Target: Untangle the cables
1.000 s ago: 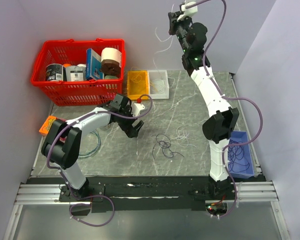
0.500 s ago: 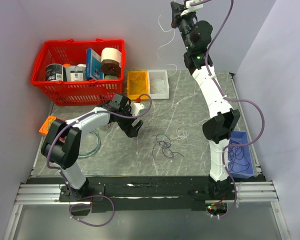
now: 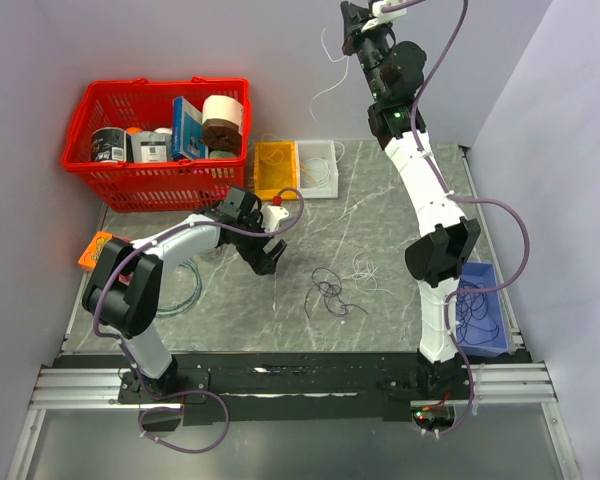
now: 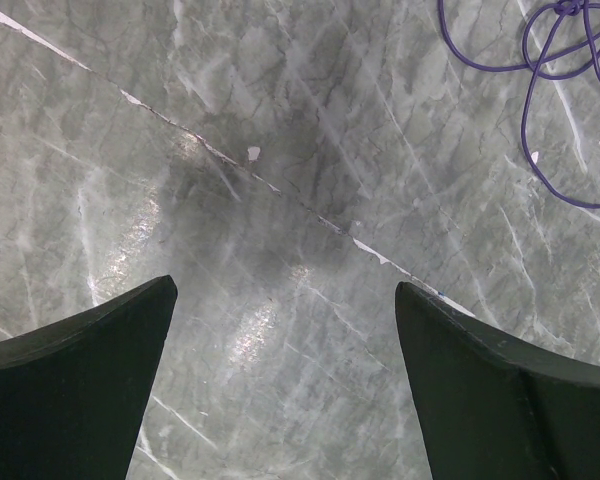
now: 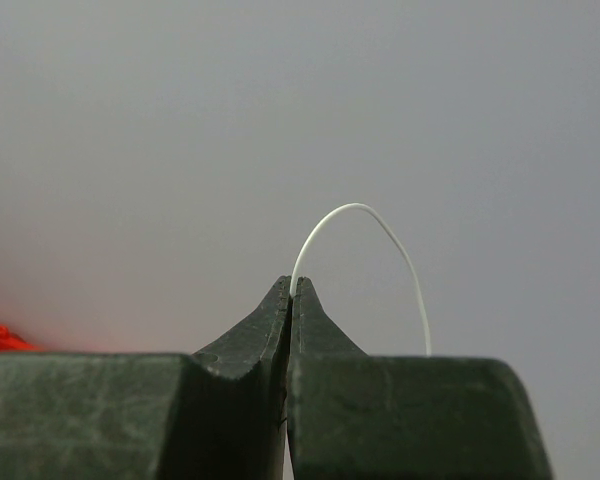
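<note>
The cables [image 3: 330, 291] lie in a loose dark purple tangle mid-table, with pale white strands [image 3: 366, 270] beside it on the right. My right gripper [image 3: 349, 28] is raised high against the back wall, shut on a thin white cable [image 3: 329, 88] that dangles below it. In the right wrist view the white cable [image 5: 380, 222] arcs out of the shut right gripper [image 5: 293, 286]. My left gripper [image 3: 267, 257] hovers open low over the table, left of the tangle. The left wrist view shows the open left gripper [image 4: 285, 290] over bare marble, a purple cable [image 4: 540, 60] at top right.
A red basket [image 3: 110, 180] of goods stands at the back left. A yellow tray [image 3: 276, 170] and a clear tray [image 3: 318, 168] sit behind the tangle. A blue bin [image 3: 480, 345] holding purple cable is at the right edge. A teal hoop [image 3: 186, 296] and an orange object [image 3: 94, 249] lie left.
My right gripper has risen a little higher along the back wall, drawing the white cable up with it. The left arm has stayed where it was.
</note>
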Action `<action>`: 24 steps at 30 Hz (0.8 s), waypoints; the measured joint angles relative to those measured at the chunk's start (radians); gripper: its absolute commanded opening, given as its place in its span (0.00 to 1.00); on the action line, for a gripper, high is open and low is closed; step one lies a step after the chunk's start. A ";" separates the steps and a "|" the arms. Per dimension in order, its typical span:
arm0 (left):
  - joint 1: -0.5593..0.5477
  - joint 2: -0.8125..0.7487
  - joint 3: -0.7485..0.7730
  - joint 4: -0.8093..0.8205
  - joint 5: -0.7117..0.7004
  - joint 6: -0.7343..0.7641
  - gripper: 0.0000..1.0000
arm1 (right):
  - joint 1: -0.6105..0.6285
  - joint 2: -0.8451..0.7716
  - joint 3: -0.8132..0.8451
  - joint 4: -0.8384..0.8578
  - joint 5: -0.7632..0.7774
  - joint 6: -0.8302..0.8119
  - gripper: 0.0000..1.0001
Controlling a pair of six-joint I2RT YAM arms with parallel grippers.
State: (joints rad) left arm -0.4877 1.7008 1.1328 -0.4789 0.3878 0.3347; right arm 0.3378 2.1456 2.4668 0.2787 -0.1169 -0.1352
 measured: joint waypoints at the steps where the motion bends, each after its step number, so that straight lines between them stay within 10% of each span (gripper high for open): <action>1: 0.000 0.000 0.000 0.000 0.000 0.000 0.97 | 0.000 0.000 -0.001 -0.001 0.000 0.002 0.00; 24: 0.000 0.000 0.000 -0.001 0.000 0.000 0.97 | -0.005 -0.011 -0.282 -0.031 -0.023 0.077 0.00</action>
State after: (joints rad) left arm -0.4877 1.7008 1.1328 -0.4801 0.3874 0.3351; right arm 0.3328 2.1345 2.1849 0.2478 -0.1398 -0.0578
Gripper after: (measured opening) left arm 0.969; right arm 0.012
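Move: My right hand, shut on the white cable, is high over the far side of the table. The white tray lies nearly straight below, roughly 55 cm down, 4 cm ahead and 1 cm left; the yellow tray stands about 11 cm left of the white one, level with it. The purple cable lies some 31 cm back, straight behind. From my idle left hand the white tray is about 30 cm ahead, 11 cm right and 4 cm lower. With the pinch on the white cable kept shut, I bring my right hand down about 13 cm towards the white tray, easing almost to a halt partway and then sinking again. It drifts some 4 cm forward as it goes, and its upward-pointing fingers tip down by nearly 20 degrees. ##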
